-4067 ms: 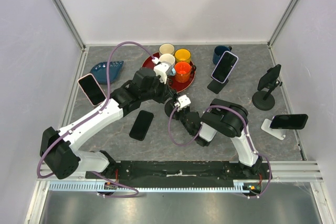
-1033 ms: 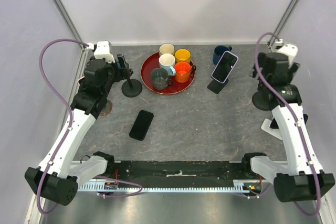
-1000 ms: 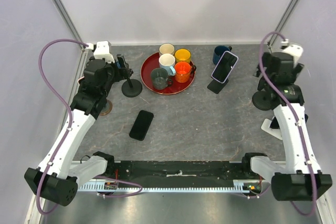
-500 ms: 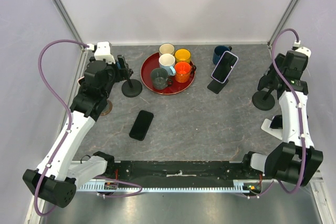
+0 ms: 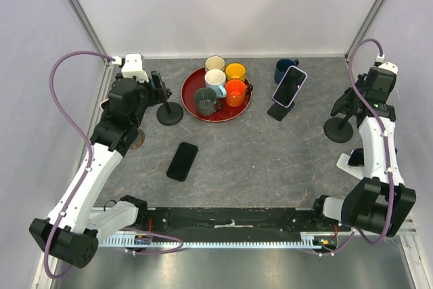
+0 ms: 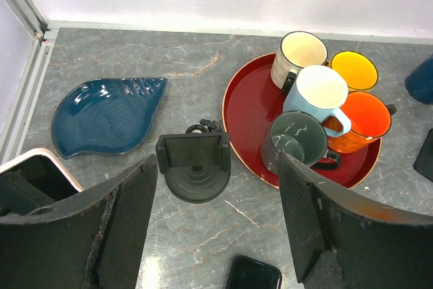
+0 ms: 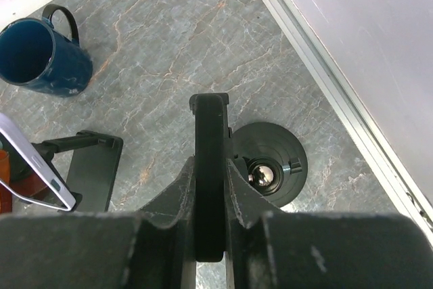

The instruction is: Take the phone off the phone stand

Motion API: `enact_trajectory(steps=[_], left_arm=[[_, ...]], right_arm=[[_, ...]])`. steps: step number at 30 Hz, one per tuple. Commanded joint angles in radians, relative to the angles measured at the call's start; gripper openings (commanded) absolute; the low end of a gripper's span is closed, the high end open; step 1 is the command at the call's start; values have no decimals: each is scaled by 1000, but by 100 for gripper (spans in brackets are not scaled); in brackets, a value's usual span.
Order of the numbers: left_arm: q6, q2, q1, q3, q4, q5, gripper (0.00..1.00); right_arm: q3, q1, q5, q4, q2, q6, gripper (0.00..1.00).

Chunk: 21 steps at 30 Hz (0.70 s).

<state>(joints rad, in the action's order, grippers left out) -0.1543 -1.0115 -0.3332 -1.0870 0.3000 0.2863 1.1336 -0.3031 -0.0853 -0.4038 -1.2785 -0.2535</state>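
Note:
My right gripper (image 5: 346, 101) is shut on a black phone (image 7: 210, 126), seen edge-on between its fingers (image 7: 210, 167). The phone is held upright just over a black stand with a round base (image 7: 277, 157), at the far right (image 5: 337, 128). I cannot tell whether the stand's clamp still holds the phone. My left gripper (image 5: 157, 86) is open and empty (image 6: 216, 160) above an empty black stand (image 6: 194, 167) by the red tray.
A black phone (image 5: 182, 161) lies flat left of centre. A purple-cased phone (image 5: 289, 86) leans on a stand beside a blue mug (image 5: 284, 69). A red tray (image 5: 193, 89) holds several mugs. A blue leaf dish (image 6: 108, 113) and a pink-cased phone (image 6: 34, 167) are at far left. Another phone on a white stand (image 5: 352, 160) is behind my right arm.
Both arms left the table's centre for its two sides. Over the last second my right gripper swung out to the far right phone and settled round it. The left arm stayed still.

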Motion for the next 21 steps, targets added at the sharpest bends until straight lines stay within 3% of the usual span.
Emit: enact_trajectory(steps=[1,5,11,15,21], left_arm=[[29,19,-3,-10,-29,-9,77],[27,19,-4,-10,-29,-21,77],[16,25,-3,-7,-32,-36,77],[15,27,-3,-5,-33,-56,76],[16,25,-3,13,-56,-73,76]], right_arm=[[-18,27,29,54,77,51,0],[-21,110,38,42,134,115,0],[-72,265,189,59,223,117,0],[-109,478,271,128,238,47,0],[-84,835,173,266,153,20,0]])
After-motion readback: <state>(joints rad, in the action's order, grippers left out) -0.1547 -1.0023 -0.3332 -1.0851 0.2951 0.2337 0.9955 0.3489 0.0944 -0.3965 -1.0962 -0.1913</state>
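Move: In my right hand I already hold the black phone stand by its upper part, its round base about 3 cm ahead, 4 cm to the right and 14 cm below. Open table in the middle lies some 36 cm left and 5 cm back. The purple-rimmed phone leans about 18 cm left, 15 cm ahead; the red tray is 46 cm left, 18 cm ahead. From my left hand that open spot is roughly 25 cm right, 6 cm back and 24 cm below. Keeping my grip on the black stand's upper part, I sweep my right hand left at nearly constant height, about 26 cm and gathering speed, drawing back some 5 cm as I go, towards the open table in front of the tray. The wrist swings nearly 50 degrees counter-clockwise on the way; the fingers stay closed. ##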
